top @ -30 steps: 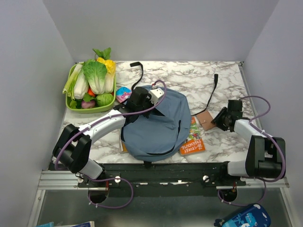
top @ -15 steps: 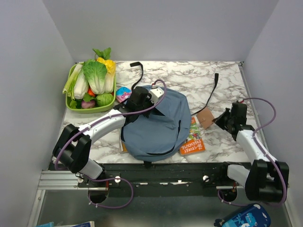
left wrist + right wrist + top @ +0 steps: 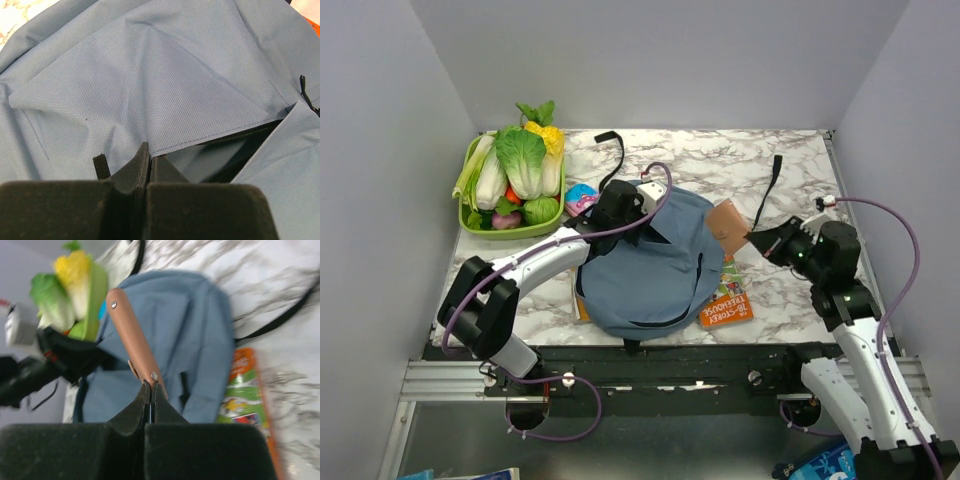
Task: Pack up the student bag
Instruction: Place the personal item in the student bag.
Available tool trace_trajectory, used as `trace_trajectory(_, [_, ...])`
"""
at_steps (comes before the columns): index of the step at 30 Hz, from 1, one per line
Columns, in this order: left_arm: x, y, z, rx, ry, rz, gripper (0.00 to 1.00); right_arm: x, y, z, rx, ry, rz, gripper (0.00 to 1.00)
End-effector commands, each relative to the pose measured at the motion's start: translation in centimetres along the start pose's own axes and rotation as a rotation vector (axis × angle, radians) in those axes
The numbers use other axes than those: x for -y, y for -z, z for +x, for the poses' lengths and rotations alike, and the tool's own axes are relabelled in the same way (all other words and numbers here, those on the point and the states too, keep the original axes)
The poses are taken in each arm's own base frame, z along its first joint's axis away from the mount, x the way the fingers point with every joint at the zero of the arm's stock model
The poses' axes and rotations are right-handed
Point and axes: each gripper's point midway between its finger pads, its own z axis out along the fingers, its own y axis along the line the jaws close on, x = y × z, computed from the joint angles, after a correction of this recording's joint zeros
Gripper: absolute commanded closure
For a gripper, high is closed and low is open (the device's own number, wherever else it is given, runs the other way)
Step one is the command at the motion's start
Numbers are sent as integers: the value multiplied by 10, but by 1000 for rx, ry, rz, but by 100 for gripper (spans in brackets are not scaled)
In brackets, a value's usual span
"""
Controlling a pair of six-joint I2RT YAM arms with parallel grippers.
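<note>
The student bag [image 3: 650, 275] lies at the table's front centre, dusty-blue, its zipper mouth [image 3: 240, 145] partly agape. My left gripper [image 3: 638, 226] rests on the bag's upper part. It is shut, its tips [image 3: 149, 157] pinching the fabric edge beside the zipper. My right gripper [image 3: 758, 240] is shut on one end of a flat brown leather-like case [image 3: 728, 220] with metal rivets. It holds the case in the air over the bag's right edge. In the right wrist view the case [image 3: 127, 325] slants up from the gripper [image 3: 151, 386], with the bag [image 3: 200, 340] behind it.
An orange and green book [image 3: 725, 300] lies at the bag's right side, partly under it. A green basket [image 3: 520, 232] of vegetables stands at the back left, with a small blue pouch [image 3: 582, 197] beside it. Black straps [image 3: 767, 195] trail over the marble behind the bag.
My right gripper shut on the brown case, lifted it off the table and carried it left toward the bag. The left arm and the bag stayed put.
</note>
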Motion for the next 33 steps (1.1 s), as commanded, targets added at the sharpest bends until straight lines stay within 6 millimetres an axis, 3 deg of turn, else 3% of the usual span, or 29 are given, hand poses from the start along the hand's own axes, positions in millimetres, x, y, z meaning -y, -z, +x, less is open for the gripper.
trace_trajectory(1, [-2, -5, -26, 61, 33, -13, 100, -56, 4, 33, -147, -73, -179, 99])
trace_trajectory(2, [-2, -4, -29, 66, 34, -12, 100, -71, 5, 47, -194, -64, -223, 99])
trace_trajectory(3, [-1, -4, -29, 66, 37, -9, 100, -78, 1, 49, -193, -77, -241, 99])
trace_trajectory(6, [-1, 0, -35, 77, 41, -3, 100, -93, -13, 73, -263, -77, -275, 99])
trace_trajectory(11, [5, 9, -37, 81, 33, 24, 100, -100, -45, 114, -393, -108, -247, 99])
trace_trajectory(14, [9, 14, -35, 75, 26, 46, 100, -109, -59, 122, -413, -130, -251, 99])
trace_trajectory(22, [18, 28, -30, 61, 3, 101, 100, -81, -94, 149, -445, -246, -70, 99])
trace_trajectory(33, [34, 38, -4, -4, -72, 209, 100, -37, -103, 136, -262, -457, 168, 99])
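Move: The right hand already holds the brown wallet, the personal item, and the student bag's opening lies about 23 cm to its left, 5 cm farther ahead and some 12 cm below. The orange book lies on the table about 20 cm below that hand, 6 cm back and 4 cm to the left; the black strap lies about 16 cm ahead and 7 cm to the right. From the left hand, which pinches the bag's flap, the opening's middle is about 4 cm right, 1 cm back and 2 cm below. The right arm keeps its pinch on the wallet and swings it left over the bag, some 16 cm left and 10 cm down, slowing near the end as the fingers tip down by about 25 degrees and the wallet's leading edge goes under the flap at the opening. The left hand keeps hold of the flap and, after a slight forward reach, draws it a couple of centimetres back and a little up. ##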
